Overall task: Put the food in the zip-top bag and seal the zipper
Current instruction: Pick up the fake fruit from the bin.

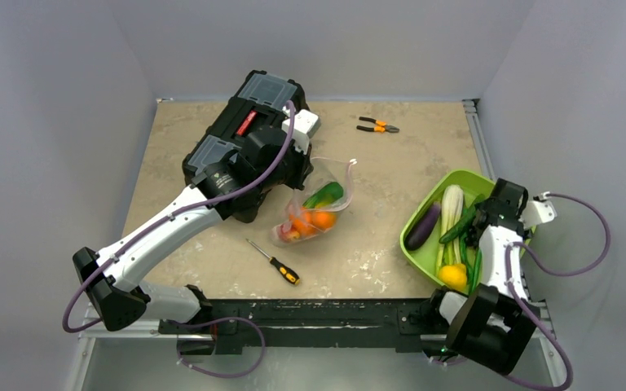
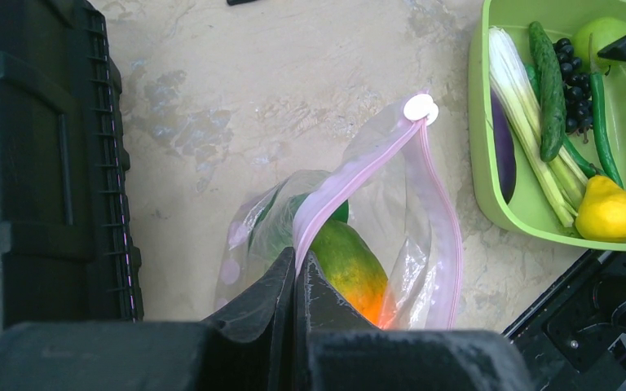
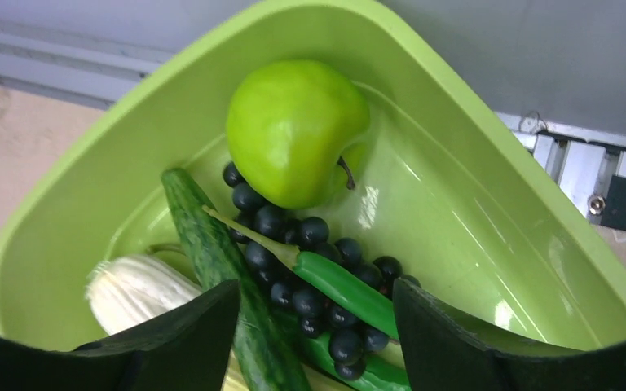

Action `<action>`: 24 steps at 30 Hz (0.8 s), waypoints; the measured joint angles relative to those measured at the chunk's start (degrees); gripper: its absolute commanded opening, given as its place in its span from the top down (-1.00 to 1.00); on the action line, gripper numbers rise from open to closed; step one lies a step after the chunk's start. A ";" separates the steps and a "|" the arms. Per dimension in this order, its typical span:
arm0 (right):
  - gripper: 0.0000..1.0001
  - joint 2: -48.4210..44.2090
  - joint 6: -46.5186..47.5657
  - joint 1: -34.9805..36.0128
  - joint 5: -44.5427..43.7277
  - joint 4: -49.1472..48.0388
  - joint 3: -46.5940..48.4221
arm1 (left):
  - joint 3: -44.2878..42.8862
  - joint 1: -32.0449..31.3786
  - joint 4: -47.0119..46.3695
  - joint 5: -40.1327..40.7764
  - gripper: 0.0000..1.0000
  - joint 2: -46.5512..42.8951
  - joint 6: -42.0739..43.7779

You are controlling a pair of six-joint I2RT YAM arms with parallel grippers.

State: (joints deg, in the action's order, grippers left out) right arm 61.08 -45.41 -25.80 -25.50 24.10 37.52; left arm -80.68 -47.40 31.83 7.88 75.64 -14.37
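Note:
The clear zip-top bag (image 1: 316,210) lies mid-table with its mouth gaping. My left gripper (image 2: 296,269) is shut on the pink zipper (image 2: 359,171) strip of one lip; the white slider (image 2: 420,107) sits at the far end. Inside lie a green-orange fruit (image 2: 346,261) and orange pieces (image 1: 318,220). My right gripper (image 3: 316,305) hangs open inside the lime-green bowl (image 3: 489,244), its fingers straddling dark grapes (image 3: 314,230), a green chilli (image 3: 342,285) and a cucumber (image 3: 212,244). A green apple (image 3: 293,130) and white-stemmed leafy green (image 3: 130,289) lie beside them.
The black toolbox (image 1: 244,138) stands just left of the bag, under my left wrist. Pliers (image 1: 377,125) lie at the back and a screwdriver (image 1: 275,262) near the front. The bowl (image 1: 456,174) also holds an aubergine (image 1: 424,226) and a yellow pear (image 1: 454,275).

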 measured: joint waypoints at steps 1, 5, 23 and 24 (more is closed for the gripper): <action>-0.73 -0.35 -0.15 -0.22 0.00 -0.63 0.00 | 0.00 0.00 -0.02 0.00 1.00 0.00 0.00; -0.91 -1.53 -1.05 -0.94 -0.92 -3.10 0.09 | 0.00 0.00 -0.02 -0.02 1.00 0.00 0.00; -0.96 8.41 -1.07 -8.59 1.05 -12.94 2.36 | 0.00 0.00 0.00 -0.26 1.00 0.00 -0.02; -0.96 8.83 -1.09 -8.94 1.16 -13.42 2.32 | 0.00 0.00 0.00 -0.26 1.00 0.00 -0.02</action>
State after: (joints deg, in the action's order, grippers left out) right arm 69.91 -46.50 -34.74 -24.34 10.68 39.83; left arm -80.68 -47.40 31.83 7.62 75.64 -14.39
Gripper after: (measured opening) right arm 0.986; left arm 0.003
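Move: The green apple lies about 8 cm to the right of the right hand, some 3 cm ahead and 4 cm below it. The grapes sit almost straight beneath, about 6 cm down; a green pepper lies across them, 2 cm back and 2 cm right. The cucumber is some 5 cm left and 3 cm ahead. From the left hand the apple is about 62 cm right, 7 cm back and 26 cm below. The right hand arcs up and over about 6 cm right, slightly forward, towards the green apple, fingers opening wide. ##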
